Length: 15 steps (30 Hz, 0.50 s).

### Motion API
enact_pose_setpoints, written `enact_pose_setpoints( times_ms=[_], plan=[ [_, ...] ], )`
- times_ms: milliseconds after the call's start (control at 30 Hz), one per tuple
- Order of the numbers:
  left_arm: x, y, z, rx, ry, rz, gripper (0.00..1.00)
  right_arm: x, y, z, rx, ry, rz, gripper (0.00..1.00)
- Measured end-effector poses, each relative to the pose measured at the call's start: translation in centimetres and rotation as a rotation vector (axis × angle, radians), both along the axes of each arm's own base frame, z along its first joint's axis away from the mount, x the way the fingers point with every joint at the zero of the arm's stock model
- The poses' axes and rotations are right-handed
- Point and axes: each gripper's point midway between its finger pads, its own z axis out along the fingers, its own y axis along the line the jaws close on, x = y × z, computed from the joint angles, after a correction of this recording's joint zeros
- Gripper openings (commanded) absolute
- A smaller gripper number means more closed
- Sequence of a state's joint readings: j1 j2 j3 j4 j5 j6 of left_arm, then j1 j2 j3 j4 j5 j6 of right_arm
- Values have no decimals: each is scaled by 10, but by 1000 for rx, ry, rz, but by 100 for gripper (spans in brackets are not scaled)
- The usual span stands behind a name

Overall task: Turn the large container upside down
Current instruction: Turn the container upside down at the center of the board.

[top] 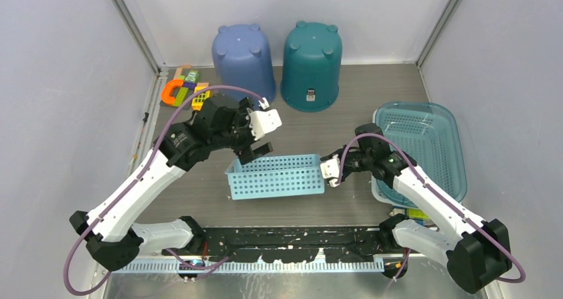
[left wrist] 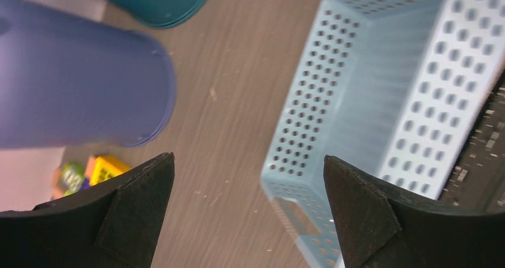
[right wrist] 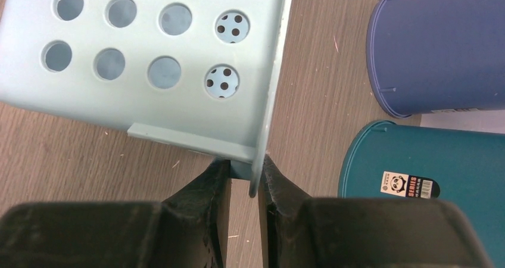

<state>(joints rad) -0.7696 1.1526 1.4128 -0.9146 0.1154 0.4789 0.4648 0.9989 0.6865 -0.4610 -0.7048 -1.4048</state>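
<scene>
A light blue perforated container (top: pixel 275 176) stands tipped up on one long side at the table's middle, its holed wall facing up toward the top camera. My right gripper (top: pixel 330 173) is shut on the rim at its right end; in the right wrist view the fingers pinch that thin edge (right wrist: pixel 259 167). My left gripper (top: pixel 255 151) hangs open just above the container's back left corner, touching nothing. The left wrist view has the container (left wrist: pixel 381 101) beyond the right jaw of the left gripper (left wrist: pixel 249 156), with its near edge reaching into the gap between the spread jaws.
Two buckets stand upside down at the back, a blue one (top: pixel 243 60) and a teal one (top: pixel 312 63). A teal mesh basket (top: pixel 431 129) lies at the right, behind the right arm. Coloured toy blocks (top: pixel 184 88) sit at the back left.
</scene>
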Motion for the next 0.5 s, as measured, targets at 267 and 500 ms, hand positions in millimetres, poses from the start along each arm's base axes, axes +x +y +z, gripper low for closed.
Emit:
enact_pose_setpoints(
  times_ms=[267,500],
  plan=[
    [25,37,0,36,-105,179,100,-6,4,2,15,89,-3,1],
    [26,64,33,-51,-203,264,100,-11,6,4,34,157,-12,1]
  ],
)
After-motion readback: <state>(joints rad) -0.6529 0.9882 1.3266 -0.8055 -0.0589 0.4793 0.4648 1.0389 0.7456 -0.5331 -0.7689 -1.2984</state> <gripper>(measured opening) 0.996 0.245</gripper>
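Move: The light-blue container's middle lies about 5 cm behind and 5 cm right of the open left hand, some 17 cm below. From that hand, the blue bucket stands about 27 cm ahead and 6 cm left, the teal bucket 27 cm ahead and 19 cm right. The right hand already grips the container's right end, its middle some 15 cm left and 4 cm back. Left hand, open, swings about 6 cm left, away from the container; right keeps its pinch, tipping it forward. ##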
